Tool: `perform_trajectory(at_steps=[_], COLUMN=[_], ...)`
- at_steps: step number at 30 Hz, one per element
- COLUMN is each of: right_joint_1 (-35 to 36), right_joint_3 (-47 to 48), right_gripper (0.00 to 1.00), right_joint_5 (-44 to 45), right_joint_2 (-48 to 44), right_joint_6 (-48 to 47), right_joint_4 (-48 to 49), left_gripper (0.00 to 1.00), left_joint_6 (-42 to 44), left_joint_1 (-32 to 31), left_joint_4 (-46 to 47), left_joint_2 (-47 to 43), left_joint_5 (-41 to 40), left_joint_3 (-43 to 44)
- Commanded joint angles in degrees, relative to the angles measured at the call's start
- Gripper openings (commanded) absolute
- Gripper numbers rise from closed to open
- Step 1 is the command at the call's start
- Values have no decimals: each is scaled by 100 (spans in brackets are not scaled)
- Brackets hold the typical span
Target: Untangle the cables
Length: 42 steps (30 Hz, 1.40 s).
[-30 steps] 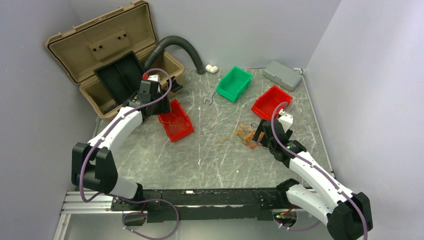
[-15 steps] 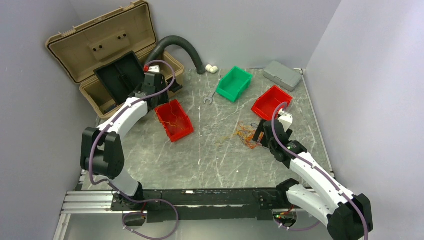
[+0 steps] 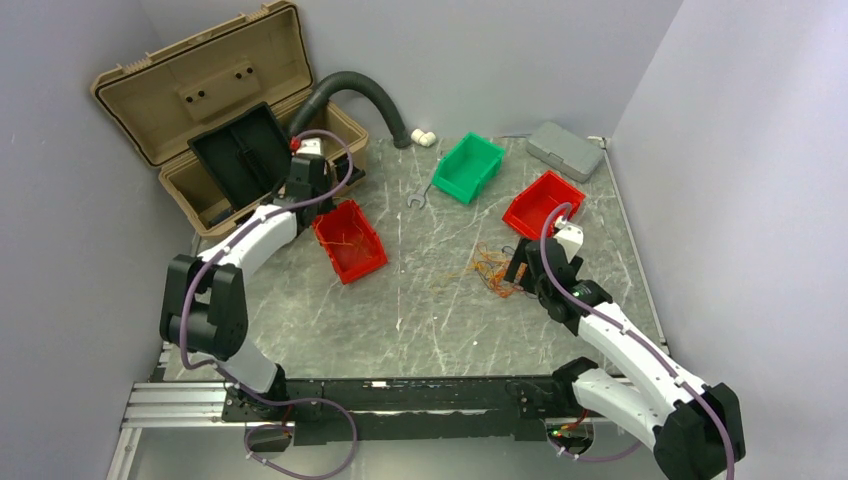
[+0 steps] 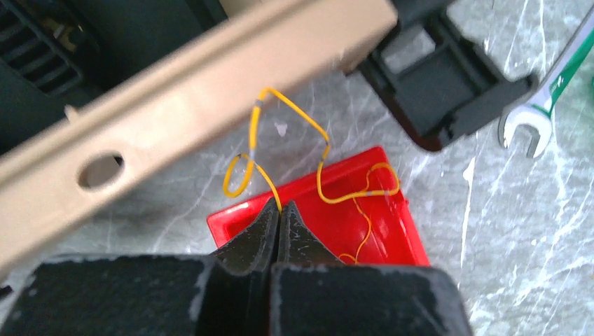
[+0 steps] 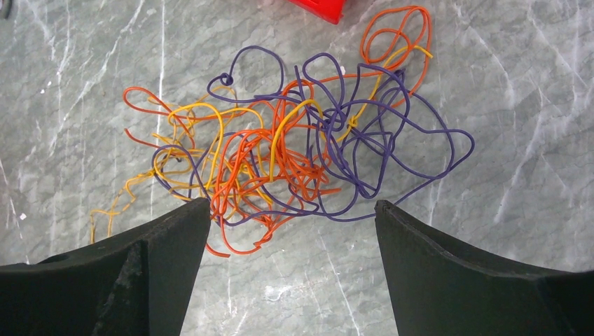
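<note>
A tangle of cables in orange, yellow and purple lies on the marble table, right of centre. My right gripper hangs open just short of the tangle's near edge, with nothing between its fingers; it shows from above too. My left gripper is shut on a single yellow cable that loops up from its tips and trails down into a red bin. Seen from above, this gripper sits at the bin's far end, beside the toolbox. More thin strands lie in the bin.
An open tan toolbox with a black tray stands at the back left, a dark hose behind it. A green bin, a second red bin, a grey box and a wrench lie further back.
My left gripper has gone from open to shut, pinching the yellow cable, and the left arm has drawn back toward the toolbox. The right arm has hardly moved.
</note>
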Motion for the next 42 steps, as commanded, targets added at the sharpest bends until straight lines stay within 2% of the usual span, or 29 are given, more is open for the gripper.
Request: perform_trajectory(at_steps=[1,6,11,22,29,32,37,42], right_joint_1=[-23,-19,-19,-19,-30,-46,-168,-279], right_joint_3=[168,257,220,197,149,179,287,342], right_gripper=[89,88,88,88,88,88,89,89], right_joint_5=[-41,-73,-180,-88,-24,-42,-161,-294], right_joint_2=[120,269,304,97,-76,-28,258,478], right_joint_6=[-151,-181,-107,-130,-146,-124,-150,-156], right_joint_4=[217,270,338,189,48,-91,-232,-210], left_gripper=[0,0,0,0,0,5,25,38], left_joint_6=[-142,-269,-322,-9,156,232,257,281], left_joint_1=[-155,-411,-577,-637,-594,-593,-593,-589], left_joint_4=[871,1086,872,-643,-1247,-1412,-1616,-1960], left_joint_2=[-583,-720,-383,1438,1981,1776,1171,822], left_joint_5=[170,-72,-17,256,410,530,422,497], left_joint_3=[-705,-1270,-1289,224,942,994,850,887])
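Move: My left hand still pinches the yellow cable, just beyond and above the left red bin, whose middle lies about 6 cm back, 4 cm to the right and 11 cm below. The toolbox's black latch sticks out some 6 cm ahead, 3 cm to the right and a little lower; the wrench lies roughly 15 cm to the right, 2 cm ahead and 13 cm down. From my idle right hand that bin is about 35 cm left, 5 cm ahead and 7 cm lower. I lower the yellow cable into the left red bin with my left hand, going down about 11 cm and 5 cm to the right, first drawing back from the toolbox latch and then reaching forward again as the fingers tip some 20 degrees further down. Low in the bin I open the fingers about a third and start backing up and out towards my base. ##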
